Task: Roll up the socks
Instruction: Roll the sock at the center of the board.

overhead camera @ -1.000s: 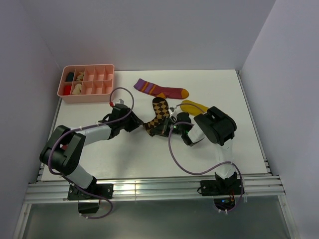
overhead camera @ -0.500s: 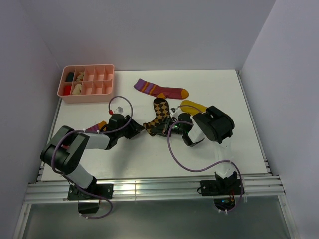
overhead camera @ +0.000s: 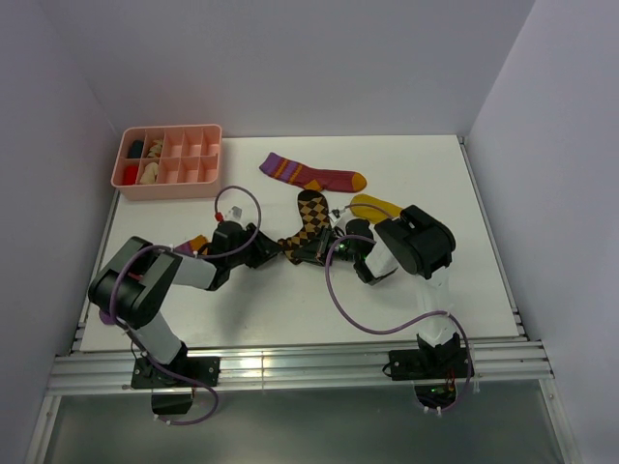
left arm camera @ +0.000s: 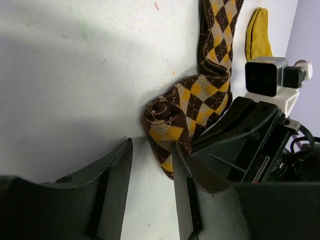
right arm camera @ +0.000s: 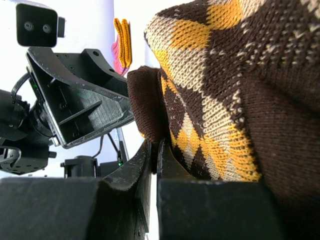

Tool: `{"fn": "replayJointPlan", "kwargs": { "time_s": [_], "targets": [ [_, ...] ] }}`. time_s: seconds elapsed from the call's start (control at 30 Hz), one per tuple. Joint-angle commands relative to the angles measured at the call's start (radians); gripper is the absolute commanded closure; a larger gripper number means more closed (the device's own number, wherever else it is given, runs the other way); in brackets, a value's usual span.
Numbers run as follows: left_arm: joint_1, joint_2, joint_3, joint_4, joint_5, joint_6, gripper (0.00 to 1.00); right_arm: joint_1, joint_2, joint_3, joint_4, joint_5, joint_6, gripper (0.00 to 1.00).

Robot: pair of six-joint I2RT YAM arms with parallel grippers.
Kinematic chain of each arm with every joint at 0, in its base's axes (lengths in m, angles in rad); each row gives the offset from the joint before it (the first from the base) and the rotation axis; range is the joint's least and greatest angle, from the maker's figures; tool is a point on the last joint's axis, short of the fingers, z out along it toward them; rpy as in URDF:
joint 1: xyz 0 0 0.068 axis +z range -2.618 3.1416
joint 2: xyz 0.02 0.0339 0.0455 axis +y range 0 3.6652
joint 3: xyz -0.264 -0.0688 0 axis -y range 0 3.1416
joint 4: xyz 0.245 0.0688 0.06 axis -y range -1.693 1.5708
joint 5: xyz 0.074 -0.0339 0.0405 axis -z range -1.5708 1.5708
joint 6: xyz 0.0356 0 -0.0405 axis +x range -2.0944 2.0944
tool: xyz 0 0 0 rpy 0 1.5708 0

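The brown-and-tan diamond-check sock (overhead camera: 309,217) lies mid-table, its near end rolled into a small coil (left arm camera: 172,117). My right gripper (right arm camera: 156,150) is shut on a fold of that coil, and the sock (right arm camera: 225,100) fills the right wrist view. My left gripper (left arm camera: 150,167) stands open just left of the coil; one fingertip (left arm camera: 180,165) touches the sock's edge and its rolled end reaches in between the fingers. In the top view the two grippers, left (overhead camera: 274,249) and right (overhead camera: 308,253), face each other. A maroon sock (overhead camera: 311,174) lies behind and a mustard-yellow sock (overhead camera: 375,206) to the right.
A pink compartment tray (overhead camera: 169,184) sits at the back left. Another sock with an orange toe (overhead camera: 193,244) lies partly hidden under my left forearm. White walls close in the table on three sides.
My left gripper has come down a little beside the rolled end of the check sock. The right gripper has kept its hold and barely moved.
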Motion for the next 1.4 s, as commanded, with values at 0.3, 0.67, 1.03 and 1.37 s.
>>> {"fn": "replayJointPlan", "kwargs": {
  "time_s": [0.3, 0.67, 1.03, 1.37],
  "targets": [
    [-0.001, 0.129, 0.109, -0.11, -0.016, 0.029, 0.62, 0.021, 0.015, 0.001, -0.304, 0.061, -0.14, 1.0],
    [-0.039, 0.224, 0.208, -0.336, -0.059, 0.054, 0.76, 0.022, -0.023, 0.045, -0.427, 0.111, -0.224, 1.0],
    [-0.059, 0.19, 0.476, -0.78, -0.282, 0.161, 1.0, 0.07, -0.267, 0.081, -0.723, 0.324, -0.47, 0.66],
    [-0.11, 0.299, 0.841, -1.179, -0.363, 0.232, 1.0, 0.275, -0.493, -0.016, -0.693, 0.845, -0.701, 0.56]
  ]
}}
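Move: The checkered sock's rolled end is about 3 cm ahead and 4 cm right of the left hand, a centimetre lower. The right hand, still pinching its flap, has that roll some 3 cm ahead and 2 cm left. From the left hand, the checkered sock's flat part lies about 11 cm ahead and 9 cm right, the striped red sock 20 cm ahead and 9 cm right, and the yellow sock 8 cm ahead and 28 cm right. The left fingers close on the checkered sock's rolled end after reaching about 5 cm diagonally forward and right; keeping that pinch, the hand eases forward and a little left, its left side rolling up some 30 degrees. The right hand first keeps its pinch and nudges forward, then opens and lets go, its fingers tipping downward as it draws slightly left, back and up. ##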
